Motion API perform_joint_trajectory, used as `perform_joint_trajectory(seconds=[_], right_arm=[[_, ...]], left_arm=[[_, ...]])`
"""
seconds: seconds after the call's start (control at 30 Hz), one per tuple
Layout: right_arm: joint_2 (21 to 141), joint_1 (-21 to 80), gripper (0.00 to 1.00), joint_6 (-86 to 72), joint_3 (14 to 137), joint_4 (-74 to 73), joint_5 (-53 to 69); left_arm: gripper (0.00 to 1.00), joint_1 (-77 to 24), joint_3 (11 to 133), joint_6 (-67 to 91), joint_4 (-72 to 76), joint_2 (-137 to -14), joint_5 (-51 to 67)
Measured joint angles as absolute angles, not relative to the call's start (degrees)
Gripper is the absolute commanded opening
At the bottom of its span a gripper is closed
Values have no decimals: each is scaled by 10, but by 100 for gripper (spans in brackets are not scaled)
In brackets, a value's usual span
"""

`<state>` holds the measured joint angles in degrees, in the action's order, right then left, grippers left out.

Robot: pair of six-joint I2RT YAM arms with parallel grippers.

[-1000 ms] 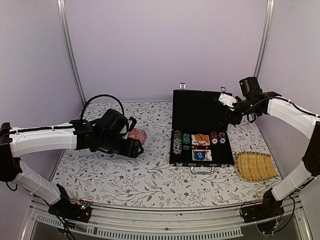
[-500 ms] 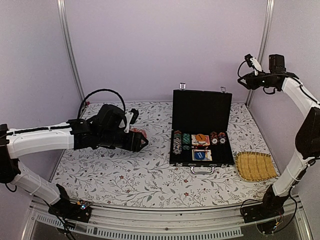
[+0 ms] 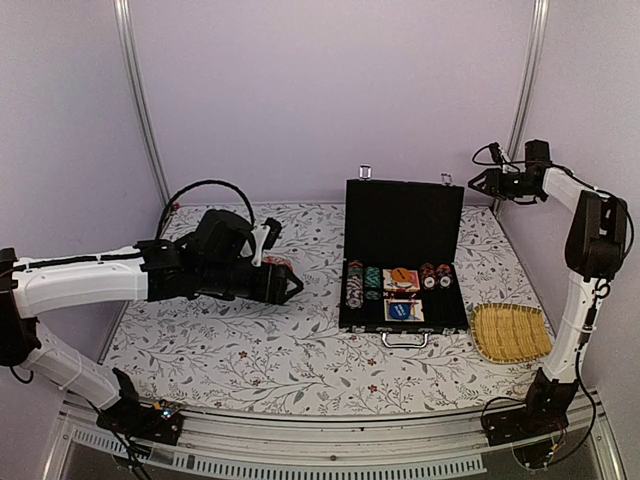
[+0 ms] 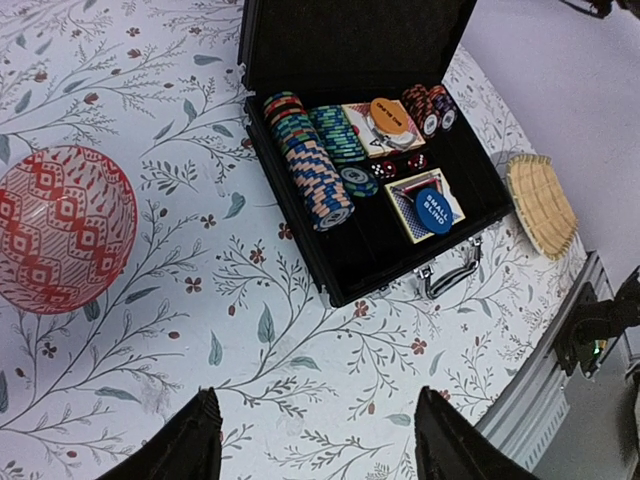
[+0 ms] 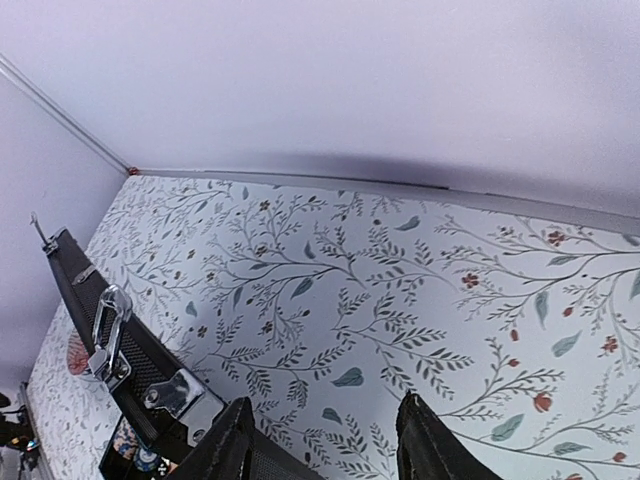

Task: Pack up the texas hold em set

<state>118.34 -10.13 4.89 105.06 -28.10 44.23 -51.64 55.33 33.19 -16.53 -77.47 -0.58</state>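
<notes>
The black briefcase (image 3: 402, 312) lies open on the floral cloth, its lid (image 3: 403, 218) standing upright. Rows of poker chips (image 4: 313, 172), an orange disc (image 4: 392, 112) on a card deck (image 4: 362, 128) and a blue disc (image 4: 432, 208) sit inside. My left gripper (image 3: 292, 285) hovers left of the case, open, with nothing between its fingers (image 4: 203, 440). My right gripper (image 3: 482, 181) hangs high behind the lid's right end, open and empty. In the right wrist view, the lid's top edge with a silver latch (image 5: 108, 330) shows at lower left of the gripper (image 5: 325, 450).
A pink patterned dome (image 4: 62, 228) rests on the cloth beside my left gripper, partly hidden in the top view. A yellow woven tray (image 3: 511, 332) lies right of the case. The silver handle (image 3: 403, 340) points toward the near edge. Walls close the back and sides.
My right arm left the lid's upper right corner, swung up high, then came down behind the lid. My left gripper shifted slightly right, still beside the dome.
</notes>
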Motion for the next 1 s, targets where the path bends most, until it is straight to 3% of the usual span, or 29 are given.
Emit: perform_joint_trajectory(seconds=[0.63, 1.0], right_arm=[[1248, -102, 46, 37, 1038, -275, 685], [1137, -81, 44, 199, 942, -427, 706]], left_arm=[[67, -526, 546, 342, -165, -802, -3], [67, -526, 546, 338, -161, -811, -7]])
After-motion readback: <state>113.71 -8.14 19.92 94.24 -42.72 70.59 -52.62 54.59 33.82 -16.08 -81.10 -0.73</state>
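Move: The open case lid stands upright, its middle about 19 cm left of the right hand, 7 cm back and 8 cm lower; the hand waits just off its right end, slightly beyond it. In the tray, the red chip stacks lie some 12 cm back, 13 cm left and 19 cm below, the upper card deck 13 cm back and 21 cm left at the same depth. From the left hand the lid's middle is roughly 24 cm ahead, 27 cm right and 4 cm lower. Slip the right gripper left behind the lid's upper right corner, dipping about 2 cm, then pull back towards the bases, still drifting left and regaining height, about 10 cm back in all. Swing the wrist some 25 degrees counter-clockwise as it goes, and push the lid over from behind with the half-open fingers. Let the idle left hand sink about 3 cm. ##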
